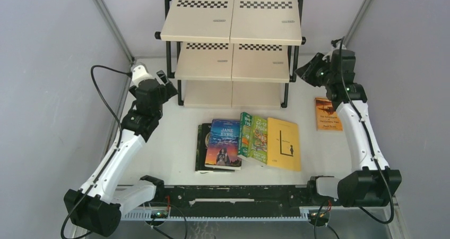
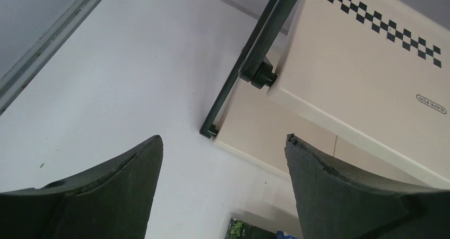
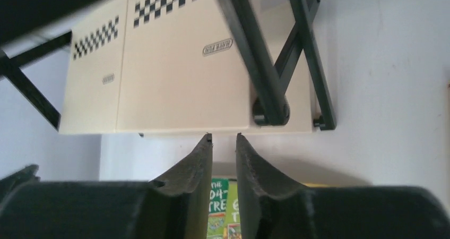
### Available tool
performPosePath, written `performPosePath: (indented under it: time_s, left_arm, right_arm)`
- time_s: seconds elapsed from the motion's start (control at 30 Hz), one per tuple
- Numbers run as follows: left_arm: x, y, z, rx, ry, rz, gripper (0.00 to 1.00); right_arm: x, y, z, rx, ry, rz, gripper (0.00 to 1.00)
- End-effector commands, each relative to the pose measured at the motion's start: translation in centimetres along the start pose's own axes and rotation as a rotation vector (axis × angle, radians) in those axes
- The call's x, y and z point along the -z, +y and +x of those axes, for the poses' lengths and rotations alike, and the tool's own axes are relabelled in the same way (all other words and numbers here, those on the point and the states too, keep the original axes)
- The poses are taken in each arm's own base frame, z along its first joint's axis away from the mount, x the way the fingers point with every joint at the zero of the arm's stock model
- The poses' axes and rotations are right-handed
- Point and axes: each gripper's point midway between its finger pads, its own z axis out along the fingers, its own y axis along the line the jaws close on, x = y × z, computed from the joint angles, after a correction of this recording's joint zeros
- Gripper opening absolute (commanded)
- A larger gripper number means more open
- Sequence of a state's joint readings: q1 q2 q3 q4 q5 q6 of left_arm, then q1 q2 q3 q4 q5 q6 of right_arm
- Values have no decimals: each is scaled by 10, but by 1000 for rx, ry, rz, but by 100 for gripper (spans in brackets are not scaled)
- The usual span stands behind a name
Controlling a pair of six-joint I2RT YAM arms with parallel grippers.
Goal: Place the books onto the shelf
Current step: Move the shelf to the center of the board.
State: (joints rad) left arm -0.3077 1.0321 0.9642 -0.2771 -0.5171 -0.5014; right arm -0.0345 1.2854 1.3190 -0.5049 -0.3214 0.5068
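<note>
The books lie flat on the white table in front of the shelf (image 1: 231, 16): a black one (image 1: 201, 146) under the blue "Jane Eyre" (image 1: 225, 143), two green cartoon ones (image 1: 254, 138) and a plain yellow one (image 1: 284, 143). A small orange one (image 1: 327, 113) lies apart at the right. My left gripper (image 1: 165, 85) hangs beside the shelf's left end, open and empty (image 2: 224, 143). My right gripper (image 1: 305, 69) hovers by the shelf's right end, jaws a narrow gap apart with nothing between them (image 3: 224, 137). The green books (image 3: 220, 207) show below its fingers.
The shelf's black metal frame (image 2: 249, 63) and its crossed side bars (image 3: 297, 53) stand close to both grippers. All three cream boards are bare. Grey walls enclose the table on the left, right and back. The arm bases sit at the near edge.
</note>
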Motion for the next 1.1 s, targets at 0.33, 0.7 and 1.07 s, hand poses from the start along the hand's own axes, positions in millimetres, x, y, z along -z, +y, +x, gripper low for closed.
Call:
performPosePath:
  time_s: [0.33, 0.7, 1.07]
  left_arm:
    - [8, -4, -1, 8, -2, 39, 87]
    - [0, -13, -6, 22, -14, 43, 86]
    - [-3, -21, -13, 28, -26, 62, 86]
  right_arm:
    - [-53, -8, 27, 110, -33, 135, 0]
    - [-64, -3, 31, 113, -23, 109, 0]
    - [-17, 42, 19, 135, -92, 14, 0]
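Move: The shelf stands empty near the board's centre, its middle about 16 cm ahead of the right hand, 22 cm to its left and 10 cm lower; the middle tier's right front corner is only some 6 cm ahead, 2 cm left and 12 cm down. On the board, 28 cm below, the yellow book lies 9 cm back, straight in line, and the orange book 3 cm ahead, 18 cm right. From the left hand, the shelf's middle is about 19 cm ahead, 24 cm right. By the shelf's right front corner, the part-open right fingers snap shut as the right hand swings left about 3 cm and sinks 5 cm, rolling slightly so its left side drops. Closed, it reaches forward some 4 cm, then draws back and rises again, drifting a little farther left across the front of the middle tier; contact can't be made out. ##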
